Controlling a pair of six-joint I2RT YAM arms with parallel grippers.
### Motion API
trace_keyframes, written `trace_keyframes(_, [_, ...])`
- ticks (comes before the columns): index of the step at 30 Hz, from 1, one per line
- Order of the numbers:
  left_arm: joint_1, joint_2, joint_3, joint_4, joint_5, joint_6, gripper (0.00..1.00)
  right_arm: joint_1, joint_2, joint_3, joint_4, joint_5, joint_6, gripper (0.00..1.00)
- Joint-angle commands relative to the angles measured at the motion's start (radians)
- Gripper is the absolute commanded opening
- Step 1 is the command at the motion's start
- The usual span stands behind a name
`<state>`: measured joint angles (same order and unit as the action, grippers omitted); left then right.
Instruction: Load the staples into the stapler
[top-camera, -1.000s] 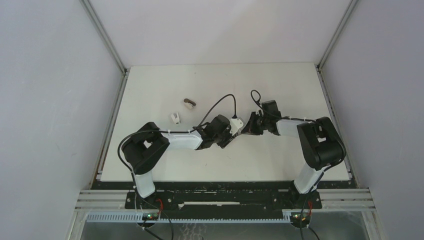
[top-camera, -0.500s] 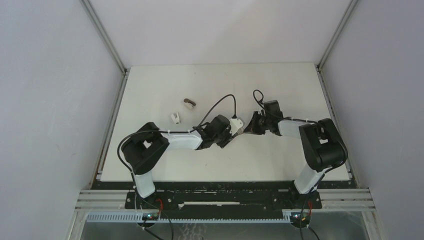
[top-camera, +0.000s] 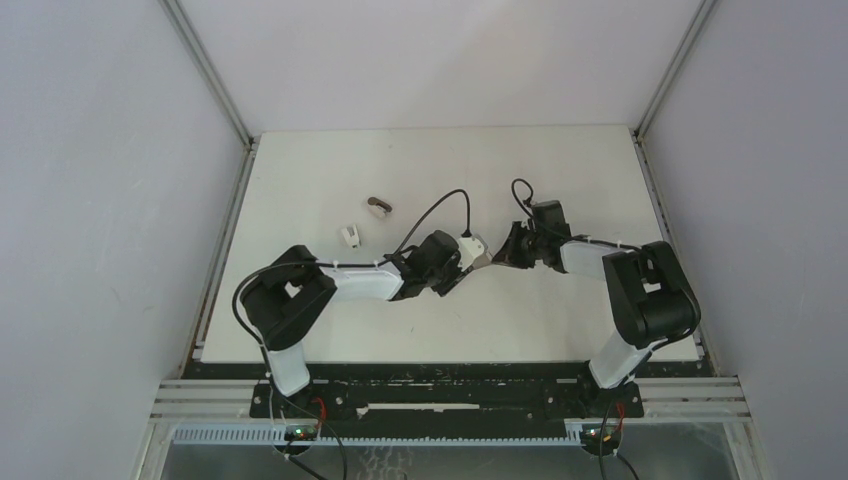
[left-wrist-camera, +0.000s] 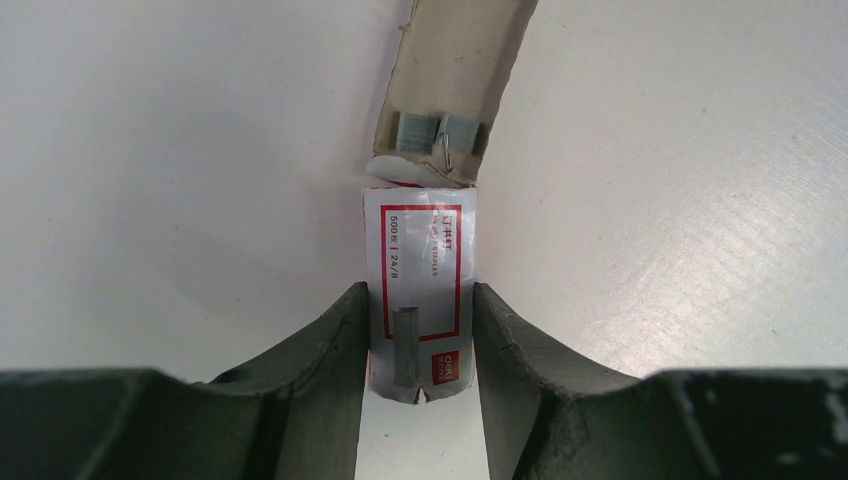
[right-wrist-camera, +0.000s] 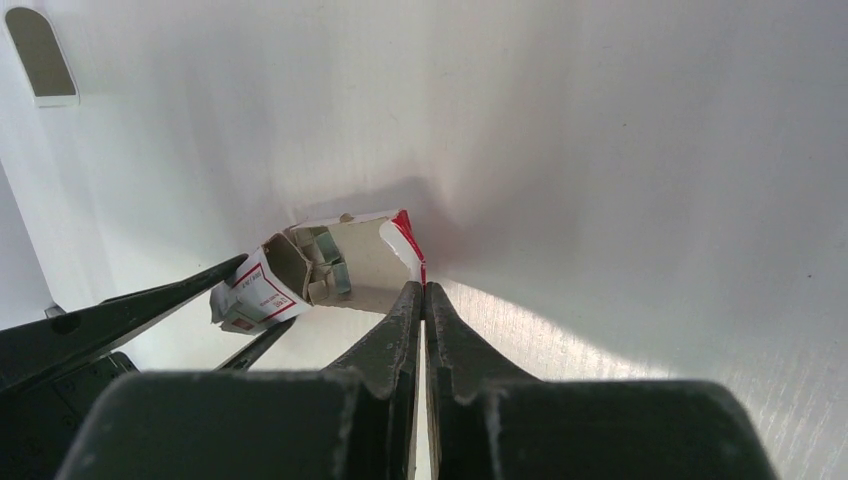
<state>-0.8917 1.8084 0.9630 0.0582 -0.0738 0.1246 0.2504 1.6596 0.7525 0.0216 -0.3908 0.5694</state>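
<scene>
The staples box (left-wrist-camera: 420, 270), white label with a red border, sits clamped between my left gripper's (left-wrist-camera: 418, 335) fingers. Beyond the label, its brown cardboard part (left-wrist-camera: 455, 60) stands opened out, with grey staple strips (left-wrist-camera: 435, 135) showing inside. My right gripper (right-wrist-camera: 422, 290) is shut, its tips pinching the red-edged flap (right-wrist-camera: 405, 245) of the same box (right-wrist-camera: 300, 270). In the top view both grippers meet mid-table, left (top-camera: 478, 252) and right (top-camera: 505, 252). I cannot tell which item is the stapler.
A small white item (top-camera: 350, 235) and a dark brown item (top-camera: 378, 207) lie on the white table (top-camera: 560, 160) left of the grippers. The right wrist view shows a rounded white and grey item (right-wrist-camera: 40, 50) at top left. Walls enclose the table.
My right arm has drifted slightly to the right with the flap in its tips. My left arm and the box it holds have stayed put.
</scene>
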Motion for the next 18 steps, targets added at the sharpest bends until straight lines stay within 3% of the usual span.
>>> trace_keyframes(1, [0.002, -0.038, -0.033, -0.031, -0.027, 0.019, 0.45, -0.008, -0.040, -0.005, 0.020, 0.020, 0.013, 0.00])
trace_keyframes(7, [0.002, -0.068, -0.055, -0.013, -0.049, 0.003, 0.49, -0.015, -0.062, -0.017, 0.018, 0.044, 0.017, 0.00])
trace_keyframes(10, [0.002, -0.117, -0.073, 0.005, -0.072, -0.014, 0.59, -0.019, -0.078, -0.025, 0.020, 0.052, 0.016, 0.03])
trace_keyframes(13, [0.001, -0.197, -0.092, 0.020, -0.104, -0.041, 0.77, -0.019, -0.096, -0.032, 0.026, 0.054, 0.012, 0.28])
trace_keyframes(15, [0.001, -0.262, -0.104, 0.024, -0.134, -0.065, 0.84, -0.019, -0.114, -0.040, 0.023, 0.066, 0.007, 0.44])
trace_keyframes(18, [0.002, -0.372, -0.117, 0.013, -0.221, -0.124, 0.92, -0.020, -0.156, -0.059, 0.024, 0.097, -0.003, 0.57])
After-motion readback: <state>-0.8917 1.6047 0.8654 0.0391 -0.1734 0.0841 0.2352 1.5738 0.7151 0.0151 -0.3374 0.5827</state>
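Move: The left gripper still holds the staple box's sleeve, its middle right between the finger pads. The pulled-out tray lies about 2 cm ahead and 4 cm right of that hand; the stapler some 13 cm ahead and 16 cm left, the white piece 7 cm ahead and 21 cm left. From the shut right fingers, at the tray's outer end, the tray's middle is roughly 3 cm left and 1 cm back, the staples 4 cm left and 2 cm back, the sleeve 7 cm left and 3 cm back, all just below. Let go of both box parts: open the left fingers wide off the sleeve while easing left, then lift away, ending about 5 cm up and 3 cm left. Keep drawing the shut right fingers slowly to the right, then open them halfway off the tray's end and rise a little, about 1.5 cm each way. ##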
